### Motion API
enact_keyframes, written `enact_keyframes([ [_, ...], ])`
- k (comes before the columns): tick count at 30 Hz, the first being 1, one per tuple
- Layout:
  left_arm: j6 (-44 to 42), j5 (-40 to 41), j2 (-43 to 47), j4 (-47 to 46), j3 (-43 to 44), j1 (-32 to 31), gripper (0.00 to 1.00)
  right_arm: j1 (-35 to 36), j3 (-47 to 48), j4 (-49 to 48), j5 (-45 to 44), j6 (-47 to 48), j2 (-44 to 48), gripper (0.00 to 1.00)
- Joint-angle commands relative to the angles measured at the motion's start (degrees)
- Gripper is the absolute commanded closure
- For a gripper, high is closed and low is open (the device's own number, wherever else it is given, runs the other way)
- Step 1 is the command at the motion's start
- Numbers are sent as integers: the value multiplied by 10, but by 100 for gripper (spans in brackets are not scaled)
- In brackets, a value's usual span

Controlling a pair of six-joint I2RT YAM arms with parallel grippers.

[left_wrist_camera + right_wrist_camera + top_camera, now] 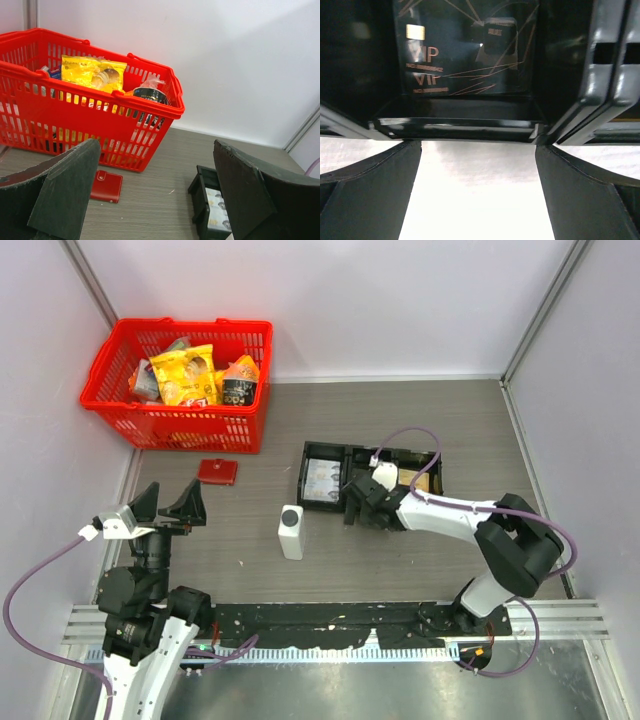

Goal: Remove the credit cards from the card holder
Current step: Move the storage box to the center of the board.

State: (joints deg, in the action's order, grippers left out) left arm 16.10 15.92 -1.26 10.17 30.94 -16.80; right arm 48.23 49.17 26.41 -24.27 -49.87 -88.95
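The card holder is a small red wallet lying shut and flat on the table just in front of the basket; in the left wrist view the card holder shows its snap tab. The credit cards are hidden, since the wallet is closed. My left gripper hovers open and empty a little near-left of the wallet, and in its own view the left gripper has the wallet by its left finger. My right gripper is open and empty at the black tray's front edge, far from the wallet; the right gripper frames bare table.
A red basket of snack packs stands at the back left. The black three-compartment tray holds pale printed notes on its left and a black VIP card in the middle. A white upright box stands between the arms.
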Motion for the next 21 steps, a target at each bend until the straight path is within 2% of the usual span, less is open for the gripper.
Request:
enact_keyframes([
  [1, 0, 7, 4, -9, 11, 3, 0, -50, 22, -72, 11, 85, -23, 0],
  [6, 0, 10, 3, -8, 11, 2, 0, -90, 51, -108, 34, 132, -65, 0],
  [10, 0, 12, -1, -6, 11, 2, 0, -131, 94, -84, 43, 187, -100, 0],
  [21, 0, 11, -10, -6, 11, 3, 0, -234, 116, -86, 81, 244, -95, 0],
])
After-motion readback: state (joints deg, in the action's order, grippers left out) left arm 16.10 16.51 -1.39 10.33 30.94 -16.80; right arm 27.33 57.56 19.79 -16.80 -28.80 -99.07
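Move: The storage box lies crosswise right in front of the right hand, its front wall at the fingertips; the box's middle is about 10 cm ahead, 1 cm to the left and level with the hand. The white bottle stands some 22 cm to the left and 10 cm back, and the red card holder lies about 44 cm to the left and 11 cm ahead. From the high left hand, the box is roughly 16 cm ahead, 46 cm right and 31 cm down. With its fingers still wide open and pointing steeply down and forward, the right hand keeps both fingertips against the storage box's front wall and goes on pushing the box forward, away from the robot, about 10 cm. Over the same stroke it works its way some 6 cm to the right along that wall, mostly at the start and again at the slower end, from the middle compartment to the divider beside the right one, staying low with hardly any wrist turn. ##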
